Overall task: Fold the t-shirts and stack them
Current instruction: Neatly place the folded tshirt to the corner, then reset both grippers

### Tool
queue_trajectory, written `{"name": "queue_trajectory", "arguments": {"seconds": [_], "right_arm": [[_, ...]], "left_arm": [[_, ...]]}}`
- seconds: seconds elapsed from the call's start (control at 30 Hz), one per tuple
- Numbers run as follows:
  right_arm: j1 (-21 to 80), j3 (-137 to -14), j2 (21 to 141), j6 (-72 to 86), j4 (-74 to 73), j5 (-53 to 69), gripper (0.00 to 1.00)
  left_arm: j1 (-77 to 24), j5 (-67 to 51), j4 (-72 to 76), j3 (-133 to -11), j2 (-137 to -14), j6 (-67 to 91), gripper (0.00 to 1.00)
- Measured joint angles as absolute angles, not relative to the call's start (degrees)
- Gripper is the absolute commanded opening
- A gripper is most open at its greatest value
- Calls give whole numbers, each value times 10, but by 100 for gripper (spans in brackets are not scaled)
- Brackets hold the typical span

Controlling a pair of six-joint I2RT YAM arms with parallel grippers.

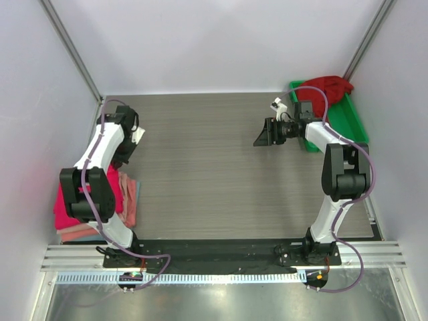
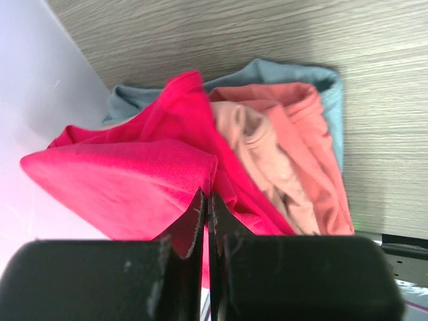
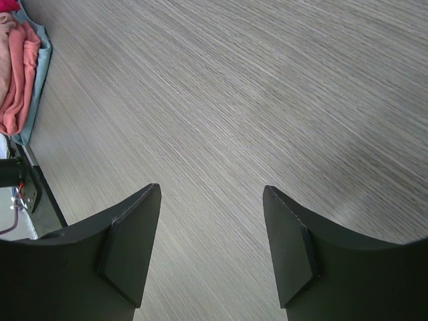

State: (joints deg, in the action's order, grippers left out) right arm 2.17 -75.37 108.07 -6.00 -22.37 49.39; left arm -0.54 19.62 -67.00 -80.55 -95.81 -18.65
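Note:
A bright pinkish-red t-shirt (image 2: pixel 120 180) lies loosely bunched on the left side of a pile at the table's left edge (image 1: pixel 67 207). Beside it are folded salmon-pink t-shirts (image 2: pixel 294 160) (image 1: pixel 130 197), also seen far off in the right wrist view (image 3: pixel 20 73). A darker crimson t-shirt (image 1: pixel 328 87) is heaped in the green tray (image 1: pixel 351 124) at the back right. My left gripper (image 1: pixel 137 136) (image 2: pixel 207 195) is shut, with a bit of the bright pinkish-red t-shirt between its tips. My right gripper (image 1: pixel 264 134) (image 3: pixel 212 190) is open over bare table near the tray.
A grey-blue cloth (image 2: pixel 334 114) lies under the salmon shirts. White walls enclose the table on the left, back and right; the pile sits against the left wall. A black rail (image 1: pixel 221 247) runs along the near edge by the arm bases.

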Motion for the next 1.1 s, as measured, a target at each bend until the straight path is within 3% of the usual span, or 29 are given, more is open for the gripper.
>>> {"name": "queue_trajectory", "arguments": {"seconds": [0.27,0.3,0.33,0.4,0.67,0.83,0.87,0.9,0.93,1.1], "right_arm": [[22,-734,1064,-66,-224,496,68],[22,-731,1063,-67,-225,496,68],[22,-729,1060,-68,-224,496,68],[22,-724,1054,-70,-225,495,68],[22,-721,1038,-72,-225,494,68],[22,-723,1037,-83,-240,484,70],[22,-726,1037,-91,-250,478,72],[22,-730,1037,-99,-259,468,75],[22,-735,1036,-107,-268,454,99],[48,-797,1035,-103,-286,319,100]], "left_arm": [[-47,188,-670,-796,-959,-187,1],[-48,189,-670,-796,-959,-186,6],[-49,193,-669,-796,-959,-186,21],[-49,201,-667,-796,-960,-185,26],[-48,233,-655,-833,-963,-182,71],[-39,196,-656,-993,-997,-166,73],[-37,178,-656,-1026,-1007,-163,80],[-37,159,-654,-1055,-1016,-158,95],[-37,145,-653,-1076,-1023,-154,99],[-58,93,-651,-1153,-1084,-112,100]]}}
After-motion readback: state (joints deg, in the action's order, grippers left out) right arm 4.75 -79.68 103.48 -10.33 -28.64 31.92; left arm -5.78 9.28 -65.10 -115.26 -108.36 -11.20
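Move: The left hand, fingers already shut, still pinches a fold of the magenta t-shirt near its far right corner; that corner belongs about 4 cm ahead, 2 cm to the right and 3 cm below. The middle of the folded t-shirt lies some 8 cm back and 8 cm left, and the blue shirt's far right corner roughly 7 cm right and 1 cm ahead. From the right hand, the magenta corner is about 48 cm left and 8 cm back. The left hand draws the pinched magenta fold about 2 cm to the right over the stack, opens to let go of it and, still opening to full width, leaves forward and up past the stack's far edge, some 14 cm out and 9 cm up, drifting right near the end as its fingers tilt about 25 degrees forward. The empty right hand eases back slightly over bare table, then late on goes a few centimetres forward, right and up, tipping its fingers more downward and opening fully. ##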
